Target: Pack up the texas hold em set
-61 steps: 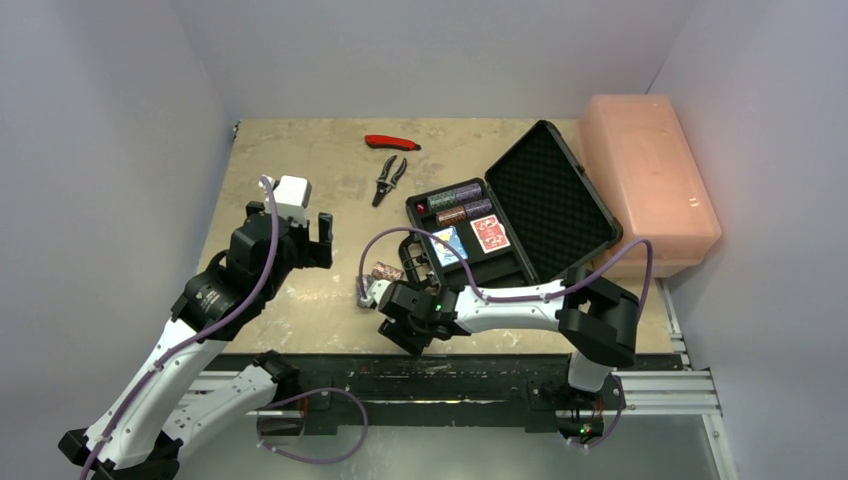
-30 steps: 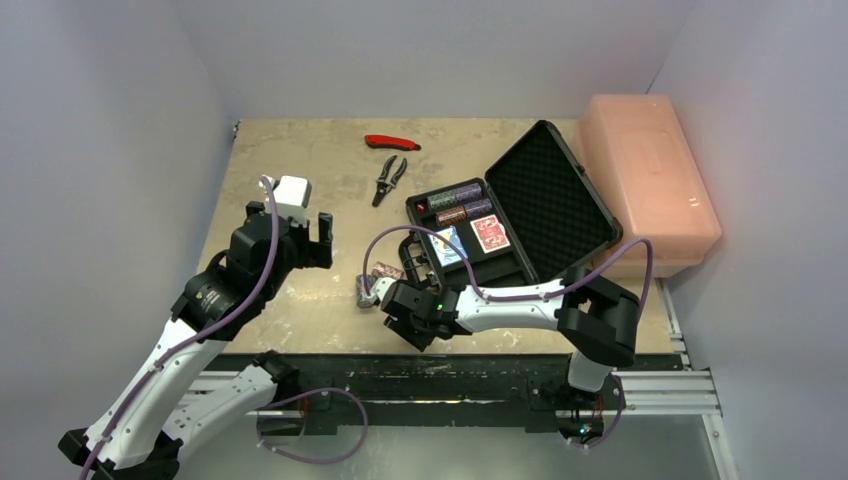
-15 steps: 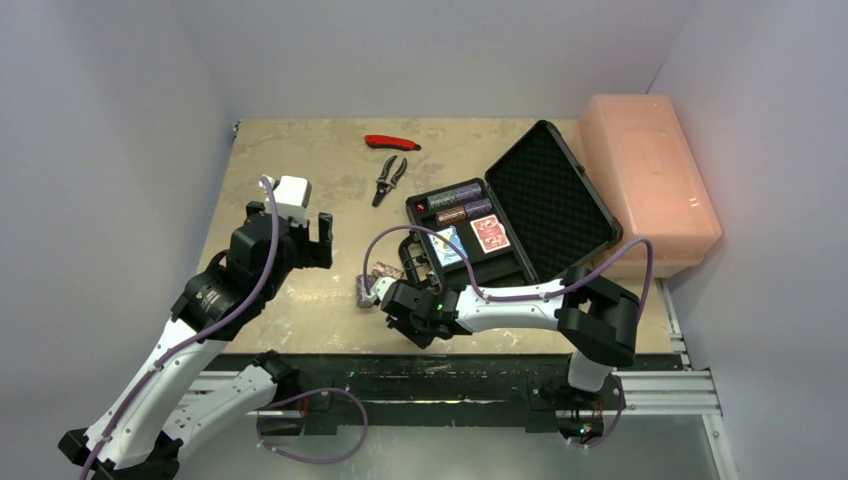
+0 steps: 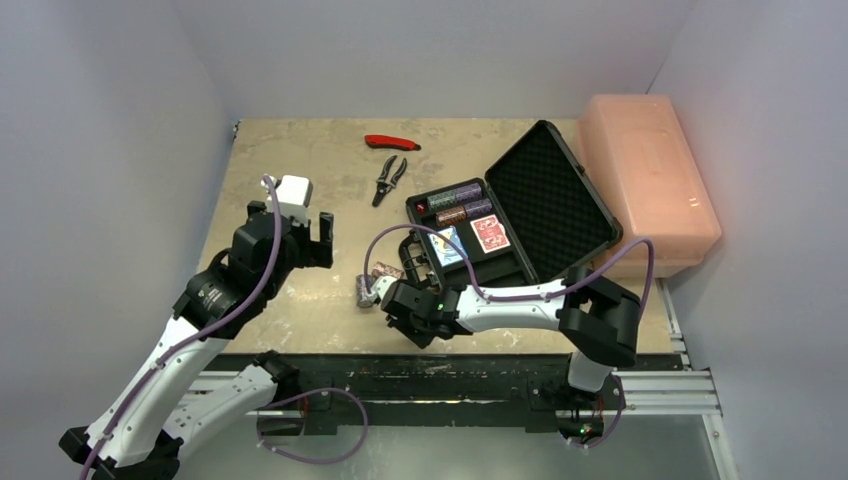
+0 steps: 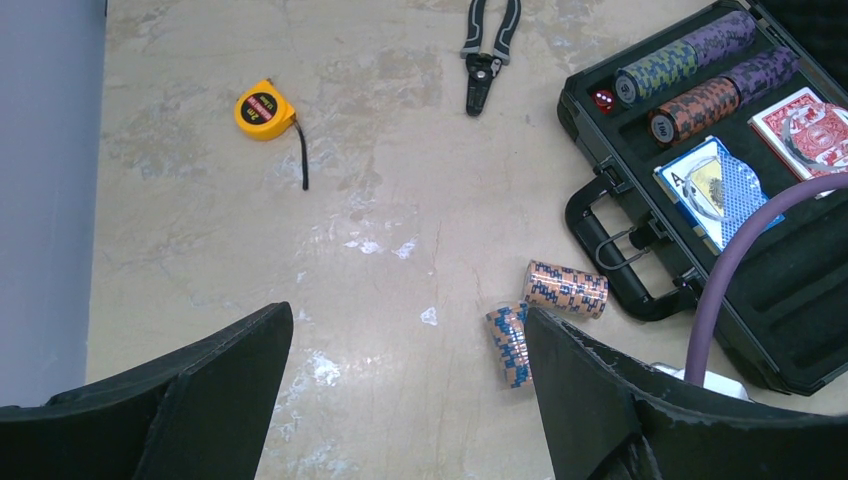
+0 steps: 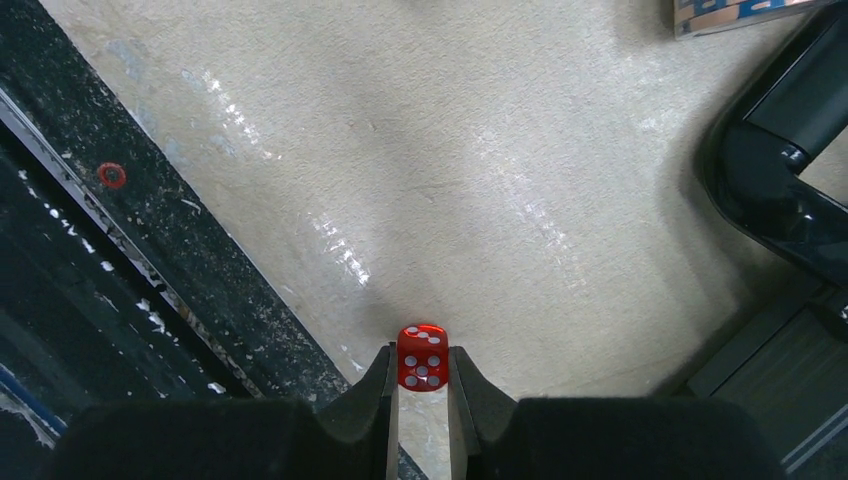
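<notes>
The black briefcase (image 4: 545, 190) lies open at the right. It holds chip stacks (image 5: 690, 60), a blue deck (image 5: 712, 188), a red deck (image 5: 812, 128) and a red die (image 5: 602, 99). Two loose chip stacks (image 5: 565, 288) (image 5: 508, 345) lie on the table in front of the case handle (image 5: 610, 262). My right gripper (image 6: 422, 352) is low near the table's front edge, shut on a second small red die (image 6: 422, 345) held between its fingertips. My left gripper (image 5: 408, 315) hovers open above the table to the left of the loose stacks, with nothing in it.
Pliers (image 4: 389, 178) and a red-handled tool (image 4: 392, 142) lie at the back. A yellow tape measure (image 5: 265, 108) lies on the left. A large pink box (image 4: 648, 180) stands right of the case. The dark table edge rail (image 6: 90, 200) runs just beside the right gripper.
The right jaws have closed on the red die, and that gripper has shifted slightly to the right. The left arm has stayed in place.
</notes>
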Controlling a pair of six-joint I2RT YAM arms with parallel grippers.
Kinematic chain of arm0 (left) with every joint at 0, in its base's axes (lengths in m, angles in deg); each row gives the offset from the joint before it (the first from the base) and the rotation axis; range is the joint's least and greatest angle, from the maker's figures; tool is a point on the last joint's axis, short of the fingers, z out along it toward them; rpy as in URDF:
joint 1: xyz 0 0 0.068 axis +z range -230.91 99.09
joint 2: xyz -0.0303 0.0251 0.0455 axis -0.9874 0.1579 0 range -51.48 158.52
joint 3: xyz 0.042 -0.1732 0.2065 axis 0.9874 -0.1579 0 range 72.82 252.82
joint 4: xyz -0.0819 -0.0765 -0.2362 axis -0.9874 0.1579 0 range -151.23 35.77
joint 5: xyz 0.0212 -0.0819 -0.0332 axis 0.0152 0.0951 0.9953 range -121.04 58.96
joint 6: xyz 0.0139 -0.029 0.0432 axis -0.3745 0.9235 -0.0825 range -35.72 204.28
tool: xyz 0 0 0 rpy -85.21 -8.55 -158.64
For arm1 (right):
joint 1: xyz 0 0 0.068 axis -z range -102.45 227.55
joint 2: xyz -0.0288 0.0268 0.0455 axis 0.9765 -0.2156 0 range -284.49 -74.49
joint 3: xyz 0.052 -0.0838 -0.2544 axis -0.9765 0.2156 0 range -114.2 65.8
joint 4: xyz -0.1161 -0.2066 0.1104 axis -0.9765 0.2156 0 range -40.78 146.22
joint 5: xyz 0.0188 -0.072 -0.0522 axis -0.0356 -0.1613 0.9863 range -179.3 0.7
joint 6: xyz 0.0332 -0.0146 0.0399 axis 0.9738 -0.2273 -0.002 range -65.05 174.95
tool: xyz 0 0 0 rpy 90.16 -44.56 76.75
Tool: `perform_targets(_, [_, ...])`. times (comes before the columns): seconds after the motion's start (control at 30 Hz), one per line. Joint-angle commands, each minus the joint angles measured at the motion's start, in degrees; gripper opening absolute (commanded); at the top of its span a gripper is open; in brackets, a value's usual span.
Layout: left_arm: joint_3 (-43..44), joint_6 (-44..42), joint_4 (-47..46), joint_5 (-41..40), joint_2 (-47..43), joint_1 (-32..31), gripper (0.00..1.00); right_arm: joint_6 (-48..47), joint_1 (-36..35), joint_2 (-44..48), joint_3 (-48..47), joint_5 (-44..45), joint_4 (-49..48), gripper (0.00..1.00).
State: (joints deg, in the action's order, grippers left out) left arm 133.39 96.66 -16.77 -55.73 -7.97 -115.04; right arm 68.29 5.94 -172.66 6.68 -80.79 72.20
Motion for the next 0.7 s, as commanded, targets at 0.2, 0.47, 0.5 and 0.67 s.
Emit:
perform_targets(0.2, [0.13, -0.96, -0.92, -1.42, -0.08, 0.31, 0.86, 2.74, 0.14, 7.17, -0.23, 6.12, -2.61, 0.0])
perform_targets(0.47, [0.16, -0.94, -0.88, -1.47, -0.59, 0.3, 0.86, 6.55, 0.11, 9.4, -0.65, 12.38, -3.51, 0.0])
perform_targets(0.5, [0.16, -0.93, -0.93, -1.5, -0.69, 0.3, 0.86, 7.0, 0.08, 9.66, -0.7, 13.38, -3.53, 0.0])
perform_targets(0.67, [0.14, -0.93, -0.92, -1.42, -1.04, 0.34, 0.86, 8.44, 0.08, 11.32, -0.91, 16.77, -3.39, 0.0])
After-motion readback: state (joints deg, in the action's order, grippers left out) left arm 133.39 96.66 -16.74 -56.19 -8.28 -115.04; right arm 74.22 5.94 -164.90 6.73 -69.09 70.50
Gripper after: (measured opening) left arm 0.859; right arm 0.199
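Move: The right hand already pinches the red die on the table near its front edge. The die's goal, the first die in the case's far-left corner, lies about 28 cm straight ahead and 2 cm higher. At about table height, the case handle is 16 cm ahead and 2 cm left, the near chip roll 9 cm ahead and 12 cm left, the far chip roll 13 cm ahead and 8 cm left. From the left hand, the first die is roughly 17 cm ahead, 20 cm right and 23 cm below. Keeping the red die pinched between its fingertips, the right hand lifts it off the table by about 5 cm, steeply at first, then rises only slowly while it goes on forward, some 3 cm in all, towards the handle side of the case. As it travels the wrist turns clockwise and swings the fingertips forward, some 15 degrees in all, with no opening of the grip. ##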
